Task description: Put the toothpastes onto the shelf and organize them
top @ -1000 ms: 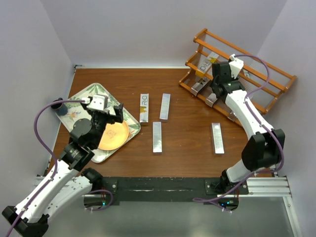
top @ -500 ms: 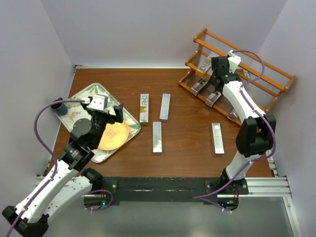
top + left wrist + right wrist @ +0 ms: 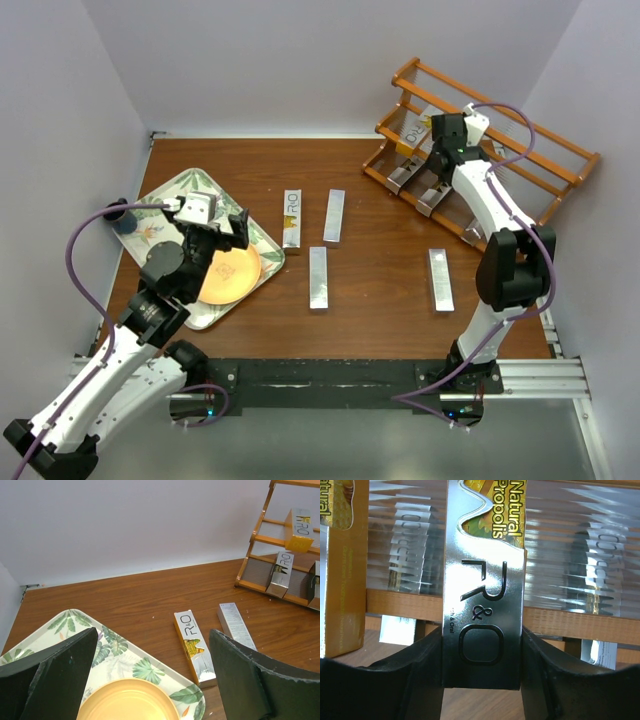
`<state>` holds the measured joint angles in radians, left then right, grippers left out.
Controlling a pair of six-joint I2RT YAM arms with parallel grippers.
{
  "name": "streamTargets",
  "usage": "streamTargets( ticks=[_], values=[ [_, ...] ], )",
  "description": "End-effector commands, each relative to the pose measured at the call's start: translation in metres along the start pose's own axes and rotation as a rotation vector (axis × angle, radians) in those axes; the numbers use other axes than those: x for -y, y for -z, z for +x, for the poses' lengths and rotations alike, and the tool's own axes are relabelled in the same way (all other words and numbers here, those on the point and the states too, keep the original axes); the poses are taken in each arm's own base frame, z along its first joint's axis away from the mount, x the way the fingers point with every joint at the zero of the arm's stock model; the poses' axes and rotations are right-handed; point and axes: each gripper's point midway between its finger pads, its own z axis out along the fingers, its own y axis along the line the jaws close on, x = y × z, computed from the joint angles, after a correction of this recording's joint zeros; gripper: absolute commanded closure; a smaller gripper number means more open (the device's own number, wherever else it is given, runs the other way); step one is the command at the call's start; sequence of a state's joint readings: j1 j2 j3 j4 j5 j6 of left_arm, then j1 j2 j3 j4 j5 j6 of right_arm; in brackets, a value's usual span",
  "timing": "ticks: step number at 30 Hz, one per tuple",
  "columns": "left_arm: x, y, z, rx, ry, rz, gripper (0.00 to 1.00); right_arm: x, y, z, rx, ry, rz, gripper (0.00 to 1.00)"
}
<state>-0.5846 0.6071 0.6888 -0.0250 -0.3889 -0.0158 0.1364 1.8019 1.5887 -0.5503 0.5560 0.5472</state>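
Observation:
My right gripper (image 3: 444, 140) is at the left end of the orange-brown shelf (image 3: 520, 140). In the right wrist view it (image 3: 482, 647) is shut on a silver toothpaste carton (image 3: 485, 570) held upright against a shelf rail (image 3: 570, 622), with a gold-sided carton (image 3: 342, 570) to its left. Other cartons sit on the shelf (image 3: 403, 172) (image 3: 432, 197) (image 3: 418, 125). Several cartons lie on the table (image 3: 291, 217) (image 3: 334, 216) (image 3: 318, 277) (image 3: 440, 279). My left gripper (image 3: 215, 228) is open and empty over the tray; its view shows two table cartons (image 3: 194, 647) (image 3: 236, 625).
A leaf-patterned tray (image 3: 170, 195) with an orange plate (image 3: 230, 275) lies at the left, and a dark blue cup (image 3: 125, 215) stands at its left edge. White walls close in the table on three sides. The shelf stands in the far right corner.
My right gripper has moved down and back toward the shelf's left end with the carton in it. The left arm has not moved.

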Motion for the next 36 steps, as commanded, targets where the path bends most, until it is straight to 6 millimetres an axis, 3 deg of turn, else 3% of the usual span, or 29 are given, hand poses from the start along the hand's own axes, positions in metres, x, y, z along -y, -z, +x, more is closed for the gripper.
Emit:
streamTargets(
  ticks=[1, 10, 12, 14, 15, 17, 18, 19, 21, 23, 24, 25, 27, 28, 29, 31, 32, 34, 35, 36],
  values=[
    [0.0, 0.0, -0.011, 0.036, 0.023, 0.001, 0.02, -0.008, 0.02, -0.034, 0.078, -0.057, -0.067, 0.36],
    [0.001, -0.002, -0.008, 0.026, 0.019, 0.002, 0.02, -0.002, 0.046, -0.039, 0.098, -0.093, -0.128, 0.16],
    [0.002, -0.002, -0.007, 0.023, 0.019, 0.005, 0.02, -0.001, 0.061, -0.044, 0.118, -0.105, -0.173, 0.1],
    [0.004, -0.005, -0.002, 0.008, 0.016, 0.008, 0.02, 0.005, 0.066, -0.032, 0.102, -0.085, -0.187, 0.07],
    [0.004, -0.006, -0.002, 0.005, 0.015, 0.01, 0.02, 0.009, 0.079, -0.038, 0.127, -0.098, -0.214, 0.04],
    [0.007, -0.01, 0.005, -0.018, 0.012, 0.013, 0.02, 0.015, 0.085, -0.022, 0.104, -0.079, -0.241, 0.02],
    [0.008, -0.012, 0.006, -0.022, 0.013, 0.013, 0.02, 0.019, 0.103, -0.032, 0.145, -0.102, -0.278, 0.02],
    [0.009, -0.015, 0.019, -0.075, 0.0, 0.012, 0.02, 0.023, 0.104, -0.018, 0.127, -0.082, -0.293, 0.02],
    [0.011, -0.02, 0.024, -0.108, 0.0, 0.009, 0.02, 0.031, 0.119, -0.02, 0.159, -0.09, -0.323, 0.02],
    [0.016, -0.028, 0.043, -0.189, 0.006, 0.001, 0.02, 0.044, 0.139, -0.018, 0.194, -0.087, -0.355, 0.02],
    [0.019, -0.032, 0.04, -0.199, 0.038, -0.005, 0.01, 0.048, 0.144, -0.018, 0.207, -0.083, -0.364, 0.02],
    [0.021, -0.038, 0.058, -0.267, 0.029, -0.015, 0.01, 0.056, 0.156, -0.017, 0.233, -0.079, -0.379, 0.02],
    [0.027, -0.046, 0.057, -0.302, 0.074, -0.028, 0.0, 0.064, 0.166, -0.016, 0.259, -0.086, -0.394, 0.02],
    [0.029, -0.051, 0.077, -0.378, 0.063, -0.041, 0.0, 0.071, 0.173, -0.012, 0.273, -0.086, -0.403, 0.02],
    [0.032, -0.056, 0.072, -0.387, 0.079, -0.047, 0.0, 0.073, 0.177, -0.011, 0.286, -0.091, -0.416, 0.02],
    [0.038, -0.065, 0.093, -0.469, 0.089, -0.069, 0.0, 0.08, 0.183, -0.004, 0.301, -0.084, -0.428, 0.02],
    [0.042, -0.072, 0.09, -0.475, 0.1, -0.069, 0.0, 0.081, 0.185, -0.001, 0.3, -0.081, -0.44, 0.02],
    [0.05, -0.082, 0.109, -0.54, 0.102, -0.069, 0.0, 0.081, 0.183, 0.01, 0.292, -0.055, -0.458, 0.02],
    [0.054, -0.088, 0.106, -0.542, 0.111, -0.062, 0.0, 0.082, 0.184, 0.011, 0.301, -0.054, -0.465, 0.02],
    [0.059, -0.092, 0.121, -0.59, 0.108, -0.062, 0.0, 0.082, 0.185, 0.013, 0.3, -0.049, -0.473, 0.02]
  ],
)
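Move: The right hand still holds its toothpaste near the close end; that box's middle, over its spot on the second shelf up, is about 4 cm ahead and 2 right. On that shelf, another toothpaste sits some 8 ahead, 6 left; one on the bottom shelf is roughly 2 right, 12 below. For the left hand, the R&O toothpaste by the tray lies about 14 ahead, 9 right, 30 below; a silver toothpaste stands 10 right of that box, level with it, and the yellow plate 16 left, 12 nearer. The right fingers open wide and let go of the toothpaste on the second shelf; the hand eases up, then draws back towards its base some 18 cm and up about 11, its fingertips swinging upward. Later the open left hand sets off down, forward and to the right towards the R&O toothpaste by the tray, tipping down about 30 degrees, touching nothing. ##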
